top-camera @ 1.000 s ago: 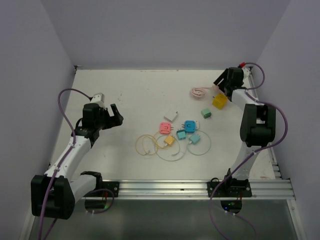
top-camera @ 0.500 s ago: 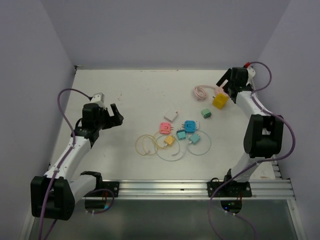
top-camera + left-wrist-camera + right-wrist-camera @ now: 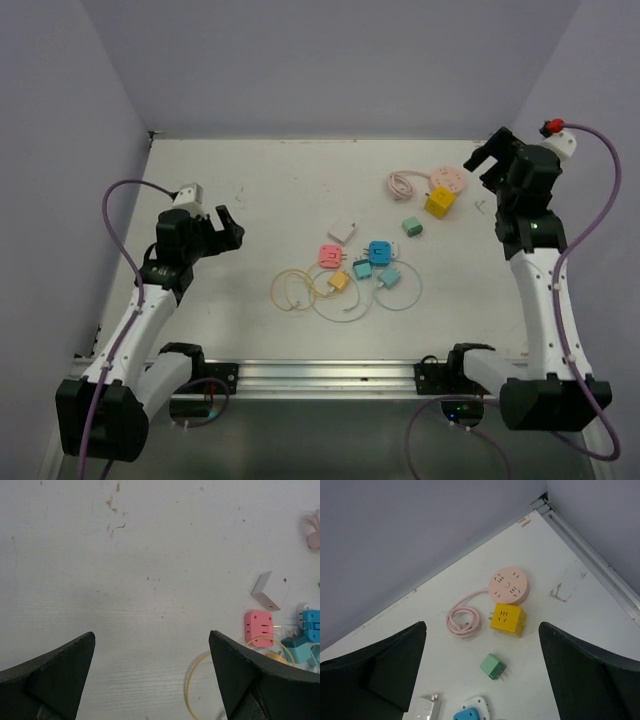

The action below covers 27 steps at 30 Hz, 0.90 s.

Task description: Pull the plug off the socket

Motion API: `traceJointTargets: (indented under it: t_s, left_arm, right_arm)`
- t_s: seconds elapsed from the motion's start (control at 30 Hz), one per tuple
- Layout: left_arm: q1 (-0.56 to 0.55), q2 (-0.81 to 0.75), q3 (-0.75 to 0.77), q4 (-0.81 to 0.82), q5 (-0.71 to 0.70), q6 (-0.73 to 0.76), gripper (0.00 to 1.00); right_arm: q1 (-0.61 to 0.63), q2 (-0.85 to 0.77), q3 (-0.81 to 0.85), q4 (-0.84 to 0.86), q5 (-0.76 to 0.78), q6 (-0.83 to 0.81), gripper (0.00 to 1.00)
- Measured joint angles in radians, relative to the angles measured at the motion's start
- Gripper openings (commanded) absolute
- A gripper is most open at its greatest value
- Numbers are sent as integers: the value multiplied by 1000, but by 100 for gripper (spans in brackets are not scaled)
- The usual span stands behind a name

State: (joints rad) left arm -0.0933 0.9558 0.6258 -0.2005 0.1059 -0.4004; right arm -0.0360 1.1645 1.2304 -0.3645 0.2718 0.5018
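Observation:
A round pink socket [image 3: 508,585] with a coiled pink cord [image 3: 463,621] lies at the back right of the table [image 3: 250,190]. A yellow cube plug [image 3: 507,620] lies on the table just in front of it, with its prongs bare and pointing left. In the top view the socket [image 3: 447,181] and the cube [image 3: 438,203] are left of my right gripper [image 3: 492,160]. The right gripper [image 3: 482,625] hangs open above them, holding nothing. My left gripper [image 3: 230,228] is open over the left of the table, empty in its wrist view [image 3: 151,634].
A green plug [image 3: 411,228] lies near the cube. Mid-table lie a pink adapter [image 3: 331,256], a white adapter [image 3: 343,232], a blue plug on a white socket [image 3: 379,251], small teal and yellow plugs, and loops of yellow cord [image 3: 292,290]. Walls stand close on three sides.
My right gripper has opened wide and drawn back, up and to the right, away from the pink socket and yellow cube. The left arm has shifted slightly.

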Motion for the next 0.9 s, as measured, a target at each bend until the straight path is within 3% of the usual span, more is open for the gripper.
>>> traceJointTargets:
  t_s: [0.33, 0.7, 0.9]
  left_arm:
    - [-1, -162, 23, -91, -30, -2, 99]
    - [-1, -306, 383, -418, -140, 23, 100]
    - [-2, -365, 457, -489, -166, 32, 100]
  right_arm:
    - [12, -411, 2, -162, 31, -126, 99]
    - [161, -629, 38, -256, 77, -216, 99]
    - [210, -717, 36, -268, 114, -252, 99]
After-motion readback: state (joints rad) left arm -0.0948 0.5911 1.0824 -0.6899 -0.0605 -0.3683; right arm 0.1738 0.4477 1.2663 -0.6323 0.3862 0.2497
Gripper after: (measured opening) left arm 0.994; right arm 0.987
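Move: The pink round socket, already set down and free, lies some 18 cm ahead of the empty right hand, 5 cm to its right and 26 cm below. The yellow cube is about 9 cm ahead and 2 cm right of that hand, the green plug 2 cm ahead and 8 cm left. From the left hand, also empty, the pink socket is roughly 25 cm ahead, 59 cm right and 9 cm lower. Touching nothing, both open hands withdraw. The right draws back about 22 cm and rises at the same time, away from the pink round socket, its fingers tipping up and its left side rolling down a little. The left lifts nearly 20 cm, slowly at first, and backs off with a small drift left, fingers also tipping up some 20 degrees. ##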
